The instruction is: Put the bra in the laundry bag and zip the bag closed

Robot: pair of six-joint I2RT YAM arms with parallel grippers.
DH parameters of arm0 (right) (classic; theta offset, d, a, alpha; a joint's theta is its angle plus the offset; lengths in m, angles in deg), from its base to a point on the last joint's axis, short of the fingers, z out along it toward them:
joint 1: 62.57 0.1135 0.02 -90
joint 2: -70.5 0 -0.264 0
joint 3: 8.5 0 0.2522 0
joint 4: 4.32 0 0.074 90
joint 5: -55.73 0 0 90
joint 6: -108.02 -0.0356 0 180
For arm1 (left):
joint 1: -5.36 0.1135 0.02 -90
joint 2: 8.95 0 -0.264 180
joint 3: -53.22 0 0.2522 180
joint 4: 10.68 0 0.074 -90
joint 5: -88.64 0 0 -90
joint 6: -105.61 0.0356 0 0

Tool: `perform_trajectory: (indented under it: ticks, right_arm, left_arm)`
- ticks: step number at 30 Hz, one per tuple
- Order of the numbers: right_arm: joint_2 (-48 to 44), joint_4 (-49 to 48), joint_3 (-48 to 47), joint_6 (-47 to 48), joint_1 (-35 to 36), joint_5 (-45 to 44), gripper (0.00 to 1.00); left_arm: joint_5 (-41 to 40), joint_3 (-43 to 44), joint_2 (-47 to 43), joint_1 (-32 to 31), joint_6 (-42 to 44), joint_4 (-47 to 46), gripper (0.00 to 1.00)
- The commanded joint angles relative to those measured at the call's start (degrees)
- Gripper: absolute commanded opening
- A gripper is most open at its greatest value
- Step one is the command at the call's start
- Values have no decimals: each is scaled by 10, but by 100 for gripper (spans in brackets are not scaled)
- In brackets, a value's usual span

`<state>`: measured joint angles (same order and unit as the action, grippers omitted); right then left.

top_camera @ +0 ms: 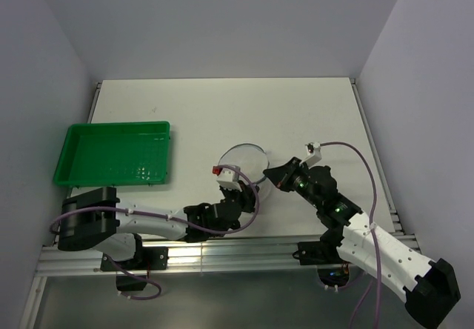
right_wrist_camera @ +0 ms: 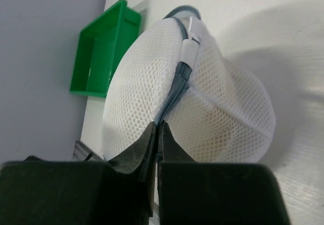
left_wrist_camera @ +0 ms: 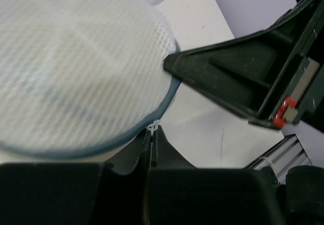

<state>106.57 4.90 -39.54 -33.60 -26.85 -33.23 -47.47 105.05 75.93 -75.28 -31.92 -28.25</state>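
The laundry bag [top_camera: 244, 163] is a round white mesh pouch with dark blue zipper trim, at the table's middle between both grippers. My left gripper [top_camera: 238, 186] is shut on a small white loop [left_wrist_camera: 152, 128] at the bag's trim, in the left wrist view [left_wrist_camera: 152, 134]. My right gripper [top_camera: 272, 178] is shut on the bag's blue zipper edge [right_wrist_camera: 178, 85], in the right wrist view [right_wrist_camera: 158, 127]. The bag [right_wrist_camera: 217, 103] bulges. A faint yellowish shade [left_wrist_camera: 98, 85] shows through the mesh. The bra itself is hidden.
A green plastic tray [top_camera: 115, 153] stands at the left, and also shows in the right wrist view [right_wrist_camera: 101, 52]. The right gripper's finger [left_wrist_camera: 228, 78] reaches the bag's rim in the left wrist view. White walls close in the table.
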Motion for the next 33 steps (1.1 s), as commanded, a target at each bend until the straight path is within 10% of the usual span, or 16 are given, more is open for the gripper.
perform_trajectory:
  ticks: [1, 13, 18, 20, 26, 33]
  right_arm:
    - [16, -46, -17, 37, -40, -15, 0]
    - [100, -101, -54, 71, -159, 135, 2]
    - [68, -38, -57, 72, -157, 138, 74]
    - [33, -22, -36, 58, -153, 136, 85]
    - [-121, 80, 5, 24, -105, 125, 85]
    - [-89, 54, -4, 7, -30, 129, 82]
  left_arm:
    - [-17, -50, -56, -5, -39, 29, 0]
    - [-88, -161, -243, -10, -156, 198, 0]
    - [-68, -113, -209, -15, -110, 159, 0]
    - [-61, -100, -191, -18, -94, 128, 0]
    - [-48, -68, -136, -22, -64, 63, 0]
    - [-21, -36, -94, -25, -47, 29, 0]
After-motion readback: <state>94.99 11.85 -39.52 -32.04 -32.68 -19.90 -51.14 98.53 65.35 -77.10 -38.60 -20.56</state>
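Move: The laundry bag's zipped rim is already pinched by both hands. The bag's middle is about 6 cm ahead of the left hand, some 2 cm to its left and 4 cm below. The rim spot in the right fingers is about 5 cm ahead of the left hand and 3 cm to its right. From the right hand, the bag's middle is level, about 5 cm left and 4 cm lower, and the left-held rim end is roughly 5 cm back and 3 cm left. The bag's rim is pulled two ways: the left hand, still pinching its near end, draws it about 9 cm left and dips slightly, while the right goes some 4 cm forward and right. The right fingers then open wide, letting go of the rim, and the hand lifts and draws back about 6 cm as the left, hold kept, eases about 5 cm back to the right. ##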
